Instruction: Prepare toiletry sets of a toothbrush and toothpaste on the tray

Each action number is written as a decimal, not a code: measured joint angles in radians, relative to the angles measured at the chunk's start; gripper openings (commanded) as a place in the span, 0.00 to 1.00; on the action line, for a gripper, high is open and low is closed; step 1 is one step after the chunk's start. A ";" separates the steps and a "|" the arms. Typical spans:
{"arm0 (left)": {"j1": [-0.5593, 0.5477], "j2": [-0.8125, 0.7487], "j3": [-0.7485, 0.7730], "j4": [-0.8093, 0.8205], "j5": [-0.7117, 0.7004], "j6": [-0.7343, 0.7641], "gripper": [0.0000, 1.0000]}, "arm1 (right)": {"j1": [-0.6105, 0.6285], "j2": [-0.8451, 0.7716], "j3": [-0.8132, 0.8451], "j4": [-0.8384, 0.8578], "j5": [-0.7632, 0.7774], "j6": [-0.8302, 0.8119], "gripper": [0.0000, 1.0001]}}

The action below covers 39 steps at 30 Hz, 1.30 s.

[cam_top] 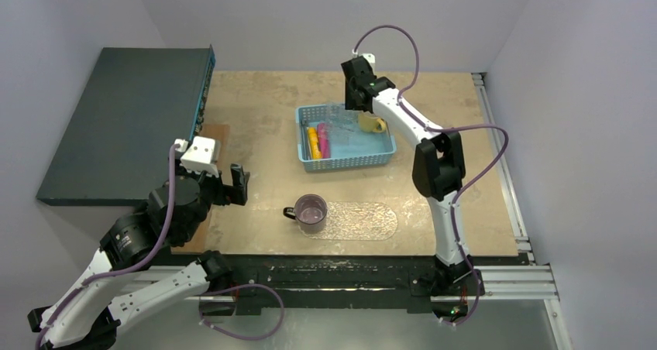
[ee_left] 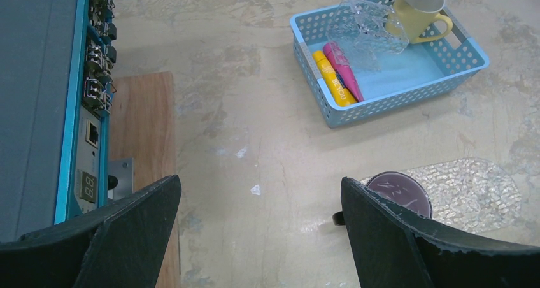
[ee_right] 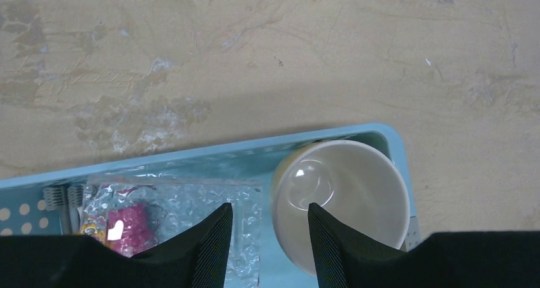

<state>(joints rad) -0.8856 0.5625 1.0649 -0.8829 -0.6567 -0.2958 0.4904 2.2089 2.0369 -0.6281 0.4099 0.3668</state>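
A yellow-orange tube (cam_top: 313, 142) and a magenta-pink tube (cam_top: 323, 140) lie side by side in the light-blue basket (cam_top: 345, 163), also visible as the yellow tube (ee_left: 334, 79) and pink tube (ee_left: 344, 69). Two toothbrush heads (ee_right: 62, 197) show at the basket's left end. The clear glittery tray (cam_top: 364, 221) lies near the front with a purple mug (cam_top: 311, 213) on its left end. My right gripper (ee_right: 270, 208) is open, its fingers straddling the rim of a yellow mug (ee_right: 356, 186) in the basket. My left gripper (ee_left: 260, 181) hangs open over bare table, left of the tray.
A crinkled clear plastic piece (ee_left: 369, 27) leans inside the basket over the tubes. A dark box with a blue edge (cam_top: 124, 118) fills the left side, with a wooden board (ee_left: 143, 129) beside it. A metal rail (cam_top: 500, 156) runs along the table's right edge.
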 measured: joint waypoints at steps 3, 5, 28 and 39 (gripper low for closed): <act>0.001 -0.002 0.000 0.000 0.001 0.000 0.96 | -0.008 0.012 0.005 -0.001 0.001 0.010 0.49; 0.002 -0.003 0.000 0.001 0.001 0.000 0.96 | -0.013 0.019 0.007 -0.001 0.000 0.015 0.47; 0.002 -0.002 0.000 0.002 0.000 0.000 0.96 | -0.038 0.093 0.033 -0.002 -0.037 0.033 0.00; 0.002 0.000 0.000 0.002 0.000 0.000 0.96 | -0.038 0.036 -0.047 0.033 -0.040 0.025 0.00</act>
<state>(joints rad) -0.8841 0.5625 1.0649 -0.8810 -0.6567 -0.2955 0.4522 2.2448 1.9896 -0.5953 0.3698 0.3920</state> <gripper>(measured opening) 0.963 0.046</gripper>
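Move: The yellow mug stands in the far right corner of the blue basket. Its middle is level with my right hand, about 5 cm to the right and 7 cm below, so its left wall is nearly under my half-open fingers. The clear bag lies about 5 cm left and 4 cm back, and the pink tube roughly 10 cm left and 10 cm back, both some 10 cm below. From my left hand, the mug is about 32 cm ahead, 36 cm right and 23 cm lower. I lower my right hand about 4 cm, easing slightly forward and right, so that one finger goes inside the yellow mug and the other stays outside its left wall. On the way down I close from half open to nearly shut and pinch the wall at the rim, then start drawing back about 1 cm and barely up, keeping hold. ##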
